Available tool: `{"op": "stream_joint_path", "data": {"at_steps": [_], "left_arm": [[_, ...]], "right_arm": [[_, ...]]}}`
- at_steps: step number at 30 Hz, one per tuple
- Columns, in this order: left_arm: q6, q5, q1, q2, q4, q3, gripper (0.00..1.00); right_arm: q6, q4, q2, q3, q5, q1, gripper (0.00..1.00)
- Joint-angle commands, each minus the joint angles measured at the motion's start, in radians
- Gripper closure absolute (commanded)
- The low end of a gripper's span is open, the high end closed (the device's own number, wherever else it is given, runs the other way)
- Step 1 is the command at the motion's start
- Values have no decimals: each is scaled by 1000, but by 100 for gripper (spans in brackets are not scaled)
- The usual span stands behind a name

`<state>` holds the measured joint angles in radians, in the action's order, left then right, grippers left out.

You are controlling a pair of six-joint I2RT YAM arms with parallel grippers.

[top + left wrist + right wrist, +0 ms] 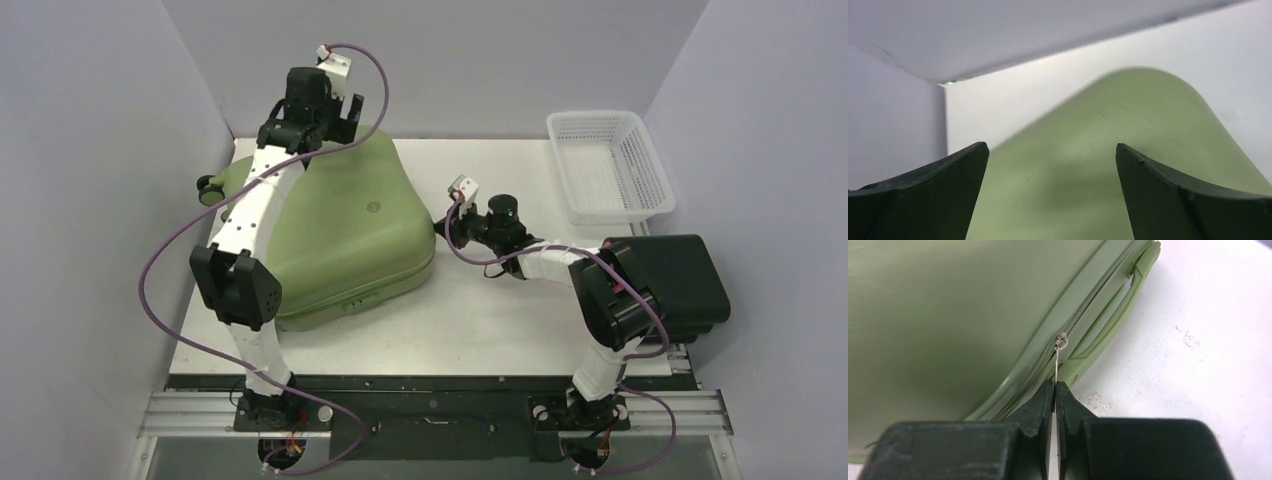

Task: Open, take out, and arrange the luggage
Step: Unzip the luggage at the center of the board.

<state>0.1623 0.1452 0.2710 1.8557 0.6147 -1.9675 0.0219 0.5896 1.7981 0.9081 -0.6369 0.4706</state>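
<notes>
The luggage (345,225), an olive-green hard-shell suitcase, lies flat and closed on the left half of the table, a black wheel (207,186) showing at its left edge. My left gripper (345,112) hangs open over its far corner; in the left wrist view the gripper (1052,150) has only the green shell (1098,150) between its spread fingers. My right gripper (447,227) is at the case's right edge. In the right wrist view that gripper (1054,383) is shut on the thin metal zipper pull (1058,357), beside the green side handle (1108,325).
A white mesh basket (610,165) stands at the back right. A smaller black case (670,280) sits at the right edge, partly under my right arm. Grey walls close in on the left, back and right. Cables loop off both arms.
</notes>
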Motion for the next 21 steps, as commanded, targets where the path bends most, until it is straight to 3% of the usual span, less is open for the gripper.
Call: {"op": "stream_joint_path", "data": {"at_steps": [1,5,11,21], "left_arm": [[42,296,17,176,-97,-160,3],[73,414,17,367,-45,-351,4],[166,520,13,510,-119,-376,4],[142,461,-14,636,77,-465,4]], "right_arm": [[-139,-3,-98,-50,0,48,100],[-124,20,-96,-57,15,54,100],[-97,5,-64,-19,40,48,100],[-58,-17,-20,29,30,36,100]]}}
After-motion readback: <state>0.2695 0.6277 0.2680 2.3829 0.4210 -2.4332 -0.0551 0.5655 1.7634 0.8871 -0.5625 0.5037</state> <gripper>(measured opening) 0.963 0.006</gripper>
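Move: The luggage's far edge lies about 4 cm ahead of the left hand and 9 cm below it; its far right corner is some 5 cm ahead, 10 cm to the right and 9 cm below. The right hand already pinches the zipper pull on the near right side: the slider sits about 1 cm ahead and 3 cm left of its fingertips, the side handle roughly 7 cm ahead, 3 cm left and 2 cm below. Open left hand reaches forward about 12 cm over luggage's far edge, turning counter-clockwise; right keeps zipper pull pinched. ##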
